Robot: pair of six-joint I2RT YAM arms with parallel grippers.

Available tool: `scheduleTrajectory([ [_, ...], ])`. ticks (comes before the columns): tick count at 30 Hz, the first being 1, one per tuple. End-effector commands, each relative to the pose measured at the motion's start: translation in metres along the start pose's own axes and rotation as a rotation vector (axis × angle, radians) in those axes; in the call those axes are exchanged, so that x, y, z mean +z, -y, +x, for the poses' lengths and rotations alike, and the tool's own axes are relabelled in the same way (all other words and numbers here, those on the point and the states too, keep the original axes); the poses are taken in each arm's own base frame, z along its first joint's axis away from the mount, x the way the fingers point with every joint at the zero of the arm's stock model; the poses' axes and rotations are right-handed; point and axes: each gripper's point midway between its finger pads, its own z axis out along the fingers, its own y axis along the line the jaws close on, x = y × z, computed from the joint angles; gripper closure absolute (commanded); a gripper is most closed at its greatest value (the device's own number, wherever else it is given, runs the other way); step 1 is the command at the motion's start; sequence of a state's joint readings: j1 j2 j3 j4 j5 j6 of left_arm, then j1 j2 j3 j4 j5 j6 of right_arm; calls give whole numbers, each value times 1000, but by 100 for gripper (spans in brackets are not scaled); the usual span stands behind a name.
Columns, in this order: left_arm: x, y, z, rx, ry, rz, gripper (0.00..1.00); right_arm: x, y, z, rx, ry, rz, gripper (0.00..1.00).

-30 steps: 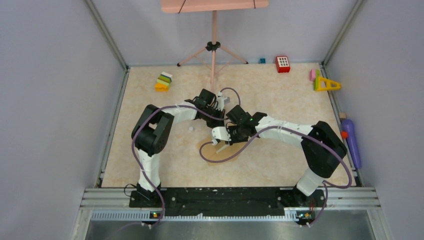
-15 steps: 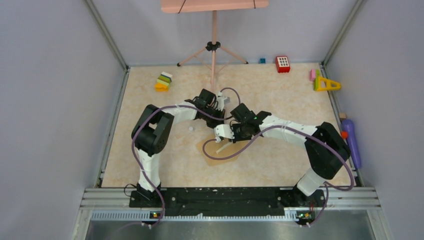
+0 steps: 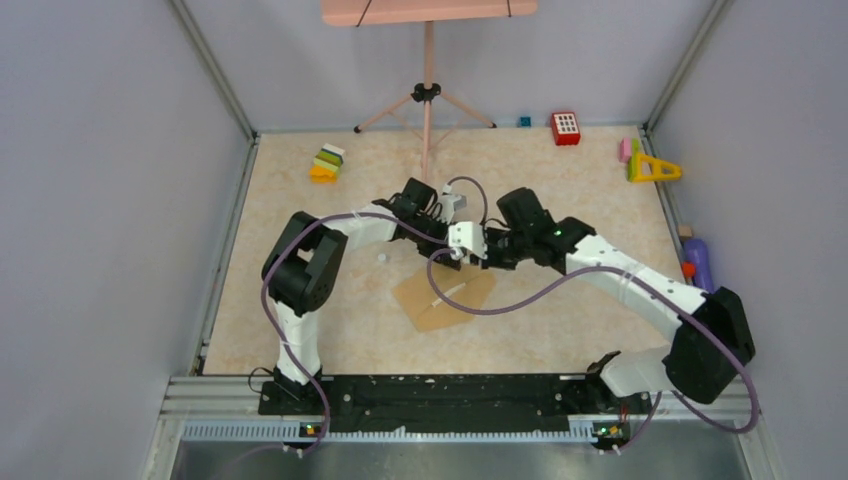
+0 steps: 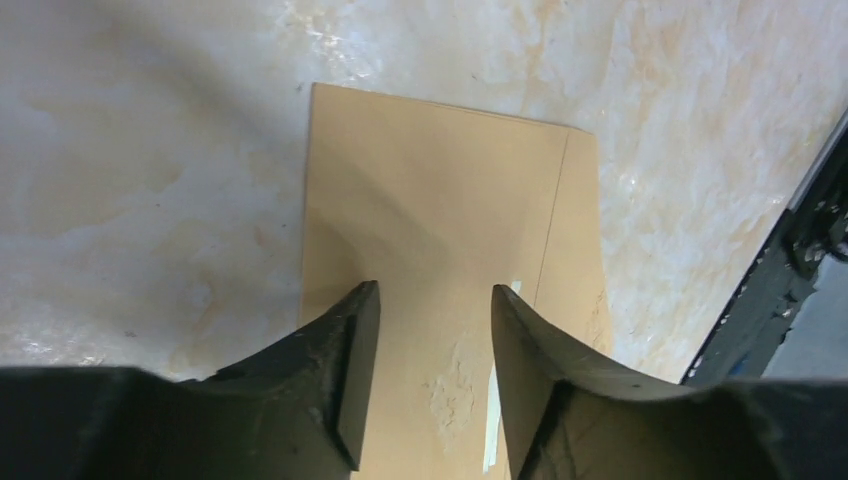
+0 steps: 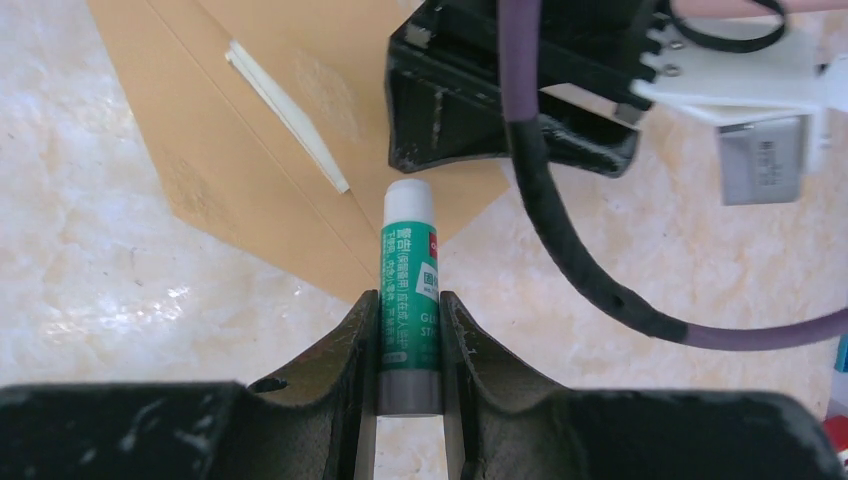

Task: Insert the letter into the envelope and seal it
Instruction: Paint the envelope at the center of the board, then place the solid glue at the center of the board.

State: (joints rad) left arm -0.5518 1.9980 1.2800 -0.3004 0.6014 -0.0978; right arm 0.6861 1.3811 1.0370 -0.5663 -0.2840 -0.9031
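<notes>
The brown envelope point(image 3: 446, 299) lies flat on the table in front of both arms. My left gripper point(image 4: 430, 305) hovers open just above its face point(image 4: 440, 190), nothing between the fingers. A thin pale strip point(image 5: 286, 114) lies along the flap line; I cannot tell whether it is the letter, which otherwise stays hidden. My right gripper point(image 5: 408, 300) is shut on a green glue stick point(image 5: 408, 240), whose white tip points at the envelope's corner close to the left fingers point(image 5: 470, 100).
A pink tripod stand point(image 3: 428, 95) rises behind the arms. A small white object point(image 3: 381, 258) lies left of the envelope. Toys sit along the back: stacked blocks point(image 3: 327, 162), a red block point(image 3: 566, 128), a yellow triangle point(image 3: 655, 168). A purple object point(image 3: 700, 272) lies at the right edge.
The left gripper has opened above the envelope. The right arm has lifted with the glue stick, uncovering more of the envelope.
</notes>
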Motion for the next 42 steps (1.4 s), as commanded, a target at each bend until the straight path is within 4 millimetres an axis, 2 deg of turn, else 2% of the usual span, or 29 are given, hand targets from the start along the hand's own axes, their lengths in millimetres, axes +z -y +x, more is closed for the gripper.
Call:
scheduleTrajectory([
  [1,-17,-4,-6,81,31,-74,42,-37,-5,-34,68,215,8,100],
  [6,-47,19,-30,143,119,-14,23,-80,-19,-67,48,404,-27,100],
  [10,-77,41,-48,212,195,74,18,-109,-30,-91,32,539,-99,100],
  [17,-158,101,-76,484,315,260,15,-130,-32,-116,70,669,-281,100],
  [21,-183,126,-84,593,377,324,12,-130,-31,-125,97,698,-375,100],
  [25,-187,145,-74,564,386,452,10,-111,-31,-111,126,653,-386,100],
  [27,-180,141,-72,550,408,460,10,-100,-23,-95,133,596,-320,100],
  [30,-168,131,-64,545,395,455,7,-86,-2,-66,117,502,-133,100],
  [31,-167,131,-60,548,384,476,5,-82,0,-59,95,489,-92,100],
  [33,-166,136,-54,545,362,533,2,-75,-8,-52,49,489,-91,100],
  [35,-166,138,-55,543,360,545,2,-68,-18,-46,9,488,-136,100],
  [38,-165,141,-52,563,357,562,1,-56,-19,-39,20,457,-186,100],
  [42,-147,150,-39,600,306,569,1,-57,-25,-50,36,507,-290,100],
])
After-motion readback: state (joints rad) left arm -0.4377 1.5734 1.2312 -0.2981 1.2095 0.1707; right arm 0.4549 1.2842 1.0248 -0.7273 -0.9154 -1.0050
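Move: The left hand, barely clear of the envelope's far part, has the envelope's middle about 5 cm back, 2 cm to its left and 2 cm below. The white cap lies some 14 cm to its left and 2 cm ahead, just as low. The right hand holds the glue stick; from it the envelope's middle is roughly 9 cm left, 1 cm back and 12 cm down, with the letter's showing strip about 8 cm left and 2 cm back. Still gripping the glue stick, the right hand backs off about 7 cm while climbing some 14 cm from the envelope, then dips about 9 cm and eases slightly forward, its stick tilted flatter towards the left. The left hand rises about 20 cm off the envelope and ends some 5 cm back, its half-open fingers spreading wide and swinging up to point nearly level to the right. ##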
